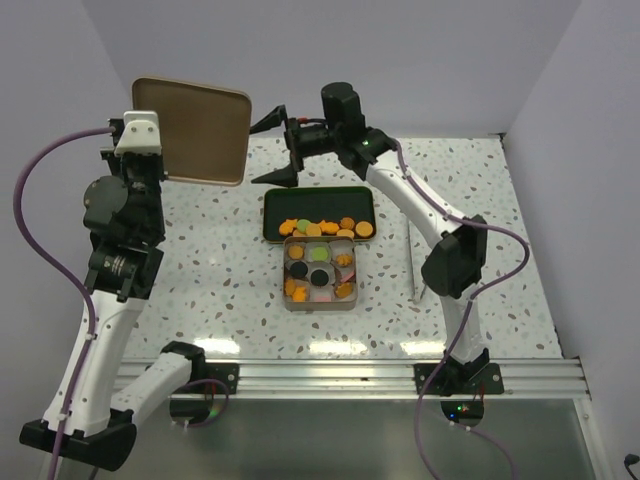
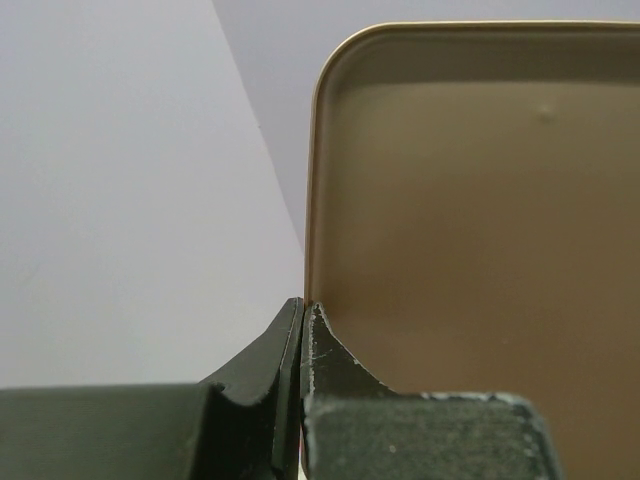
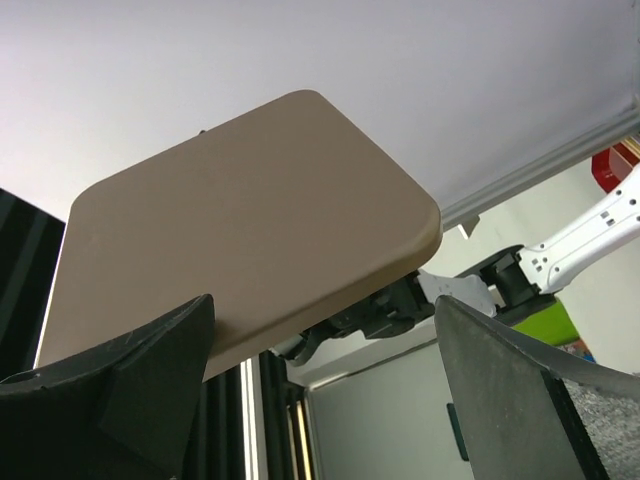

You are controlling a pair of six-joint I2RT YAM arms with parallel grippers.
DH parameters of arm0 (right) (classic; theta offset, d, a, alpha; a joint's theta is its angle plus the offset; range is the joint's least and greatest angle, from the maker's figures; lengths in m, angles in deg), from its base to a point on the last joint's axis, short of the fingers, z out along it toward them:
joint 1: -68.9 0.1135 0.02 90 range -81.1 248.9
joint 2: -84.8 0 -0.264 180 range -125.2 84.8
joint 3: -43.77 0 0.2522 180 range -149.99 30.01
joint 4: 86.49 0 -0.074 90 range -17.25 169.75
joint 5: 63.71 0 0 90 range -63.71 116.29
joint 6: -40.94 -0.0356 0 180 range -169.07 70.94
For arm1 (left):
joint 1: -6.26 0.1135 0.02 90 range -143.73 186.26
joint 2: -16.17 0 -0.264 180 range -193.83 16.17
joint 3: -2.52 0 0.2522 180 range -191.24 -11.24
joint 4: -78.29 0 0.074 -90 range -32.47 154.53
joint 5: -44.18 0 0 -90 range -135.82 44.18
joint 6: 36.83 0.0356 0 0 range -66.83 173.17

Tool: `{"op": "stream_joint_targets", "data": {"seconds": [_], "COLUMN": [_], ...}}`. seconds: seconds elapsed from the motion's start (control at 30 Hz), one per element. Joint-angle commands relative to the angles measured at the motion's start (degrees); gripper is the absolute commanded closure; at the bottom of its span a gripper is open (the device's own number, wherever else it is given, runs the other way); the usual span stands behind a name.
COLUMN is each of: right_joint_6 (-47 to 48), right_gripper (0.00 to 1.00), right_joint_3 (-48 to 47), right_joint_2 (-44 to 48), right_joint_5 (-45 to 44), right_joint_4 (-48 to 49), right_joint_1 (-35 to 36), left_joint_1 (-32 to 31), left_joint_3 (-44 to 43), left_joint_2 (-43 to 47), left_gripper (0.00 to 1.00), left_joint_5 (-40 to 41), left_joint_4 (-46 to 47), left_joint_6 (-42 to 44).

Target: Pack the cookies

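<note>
Orange cookies [image 1: 322, 227] with one green one lie in a row in a dark green tray [image 1: 318, 193] at mid-table. In front of it, a tan tin [image 1: 287, 272] holds more cookies [image 1: 320, 276], orange, green and dark, in its cups. The tin's tan lid [image 1: 200, 130] [image 2: 480, 220] [image 3: 240, 220] hangs tilted in the air at the back left. My left gripper [image 1: 158, 152] [image 2: 303, 310] is shut on the lid's rim. My right gripper [image 1: 272, 150] [image 3: 322, 310] stands open just right of the lid, pointing at it and holding nothing.
A thin metal rod [image 1: 410, 258] lies on the speckled table [image 1: 200, 260] right of the tin, beside the right arm's elbow. The white back wall stands close behind the lid.
</note>
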Motion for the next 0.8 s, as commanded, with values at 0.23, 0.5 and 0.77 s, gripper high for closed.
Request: {"op": "stream_joint_targets", "data": {"seconds": [0.23,0.5,0.77], "right_joint_6": [-13.6,-19.7,-24.8], "right_gripper": [0.05,0.11,0.31], "right_joint_3": [-1.9,-5.0,-2.8], "right_joint_2": [-2.0,-5.0,-4.7], "right_joint_5": [-0.3,-1.4,-4.0], "right_joint_4": [15.2,21.2,28.3], "right_joint_1": [4.1,5.5,5.5], "left_joint_1": [-2.8,-5.5,-8.1], "left_joint_3": [0.0,1.6,3.6], "left_joint_2": [0.7,0.7,1.5], "left_gripper": [1.00,1.00,1.00], "left_joint_5": [4.3,6.6,8.5], "left_joint_4": [7.6,8.3,9.2], "left_joint_6": [4.6,6.5,7.7]}}
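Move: The lid is held up in the left hand by its left edge, its middle about 8 cm to that hand's right, 7 cm ahead and 3 cm above. From the open right hand, the lid's middle is some 13 cm left, 2 cm ahead and 4 cm higher. The cookie box is about 7 cm to the right hand's right and 1 cm ahead, roughly 37 cm below. The black tray sits some 16 cm farther out, beyond the box. The lid's right-hand edge is what the right hand reaches for: it slides about 5 cm left, drawing back slightly on the way, until the edge lies between its fingers, which then start to close but remain well apart. The left hand keeps its pinch on the left edge, rising and easing back a little over 1 cm each and turning some 5 degrees counter-clockwise; a finger of the right hand seems to touch the lid. ##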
